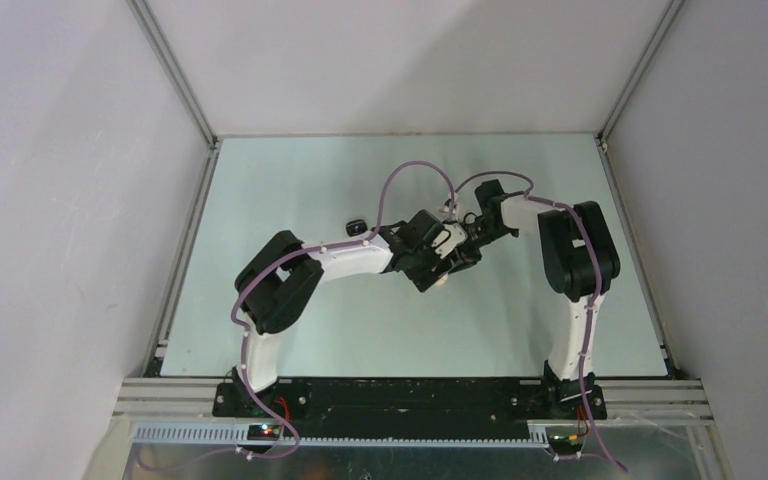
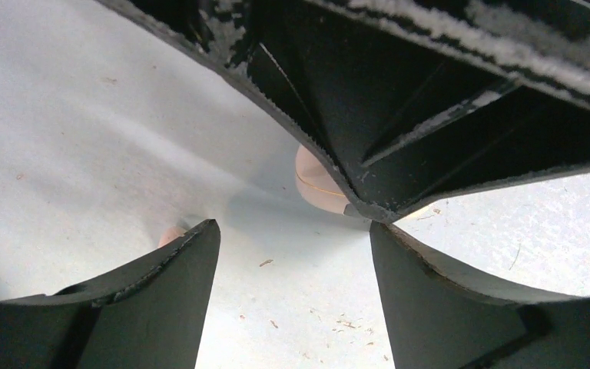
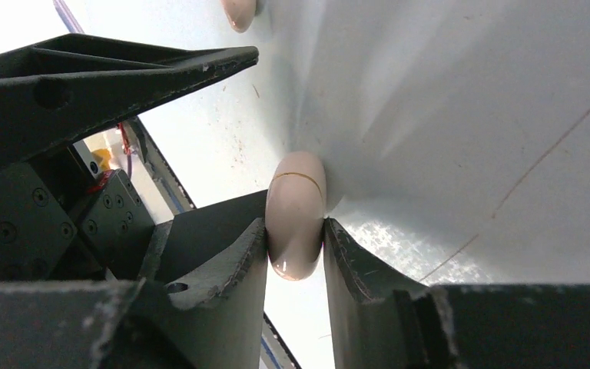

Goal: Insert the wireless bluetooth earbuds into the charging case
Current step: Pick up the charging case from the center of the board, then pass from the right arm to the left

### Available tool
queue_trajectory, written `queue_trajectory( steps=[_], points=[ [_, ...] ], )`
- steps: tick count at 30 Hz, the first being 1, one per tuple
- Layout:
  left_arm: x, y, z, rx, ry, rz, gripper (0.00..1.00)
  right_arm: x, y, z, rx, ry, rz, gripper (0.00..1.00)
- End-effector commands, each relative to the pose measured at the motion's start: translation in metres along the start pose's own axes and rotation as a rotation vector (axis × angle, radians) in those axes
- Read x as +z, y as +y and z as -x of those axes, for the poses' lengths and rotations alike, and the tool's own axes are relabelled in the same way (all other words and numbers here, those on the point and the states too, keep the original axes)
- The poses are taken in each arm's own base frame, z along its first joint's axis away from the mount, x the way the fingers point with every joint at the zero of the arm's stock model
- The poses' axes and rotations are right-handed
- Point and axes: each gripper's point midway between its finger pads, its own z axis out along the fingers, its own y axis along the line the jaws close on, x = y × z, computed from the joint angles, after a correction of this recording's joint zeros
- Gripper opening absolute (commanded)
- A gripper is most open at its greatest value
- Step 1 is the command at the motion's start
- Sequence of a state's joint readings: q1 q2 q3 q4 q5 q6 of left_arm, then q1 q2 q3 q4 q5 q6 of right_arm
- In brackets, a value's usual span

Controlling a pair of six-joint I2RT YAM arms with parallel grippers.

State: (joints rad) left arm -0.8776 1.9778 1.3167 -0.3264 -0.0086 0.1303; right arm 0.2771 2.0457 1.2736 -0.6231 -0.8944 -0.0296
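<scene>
My right gripper (image 3: 296,223) is shut on a beige pebble-like case (image 3: 296,215), closed along its seam and held on edge against the table. In the left wrist view the case (image 2: 315,181) shows partly under a right gripper finger (image 2: 430,115). My left gripper (image 2: 292,231) is open and empty just in front of it, jaws wide over bare table. A small beige piece (image 2: 170,234) peeks from behind my left finger, and the same piece lies at the top edge of the right wrist view; I cannot tell if it is an earbud. In the top view both grippers (image 1: 445,262) meet mid-table.
A small black rounded object (image 1: 358,227) lies on the pale table (image 1: 290,180) just beyond the left forearm. White walls and metal rails (image 1: 175,260) bound the table on three sides. The purple cables arch above both wrists.
</scene>
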Motion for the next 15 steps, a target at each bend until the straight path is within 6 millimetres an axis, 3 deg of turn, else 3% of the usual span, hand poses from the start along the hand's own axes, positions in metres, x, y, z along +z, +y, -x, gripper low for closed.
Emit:
queue_trajectory(
  steps=[1,8,10,14,15],
  points=[
    [-0.010,0.003,0.029,-0.005,-0.083,0.019,0.78,-0.015,-0.001,0.007,-0.069,-0.039,-0.086,0.32],
    [-0.038,-0.005,0.043,0.020,-0.159,-0.066,0.94,-0.037,0.020,0.016,-0.214,-0.093,-0.108,0.28],
    [-0.056,-0.003,0.051,0.021,-0.209,-0.109,0.98,-0.050,0.032,0.019,-0.285,-0.123,-0.123,0.27],
    [-0.115,0.000,0.074,0.001,-0.364,-0.272,0.99,-0.089,0.067,0.024,-0.454,-0.220,-0.154,0.27],
    [-0.124,0.009,0.076,-0.012,-0.385,-0.284,0.99,-0.096,0.071,0.025,-0.495,-0.236,-0.162,0.27]
  ],
)
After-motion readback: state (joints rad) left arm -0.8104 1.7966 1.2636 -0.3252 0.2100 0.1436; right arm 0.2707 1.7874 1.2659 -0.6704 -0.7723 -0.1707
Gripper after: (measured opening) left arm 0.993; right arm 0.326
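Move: Between the right fingers already sits the charging case, its middle about 1 cm left of that hand's point and level with it. Counted from the right hand, a loose pink earbud lies roughly 8 cm left, 4 cm ahead and 3 cm lower, and the black case some 18 cm left, 12 cm ahead and 2 cm lower. For the left hand, the charging case is about 3 cm to the right, otherwise level. Keeping its pinch on the charging case, the right hand lifts it up off the board by about 6.5 cm, slowly at first and then quickly, drifting nearly 2 cm right while rolling some 20 degrees so its fingertips swing forward. Beside it the empty left hand also rises about 6 cm, opening its fingers from mostly open to fully wide and tilting a little. ##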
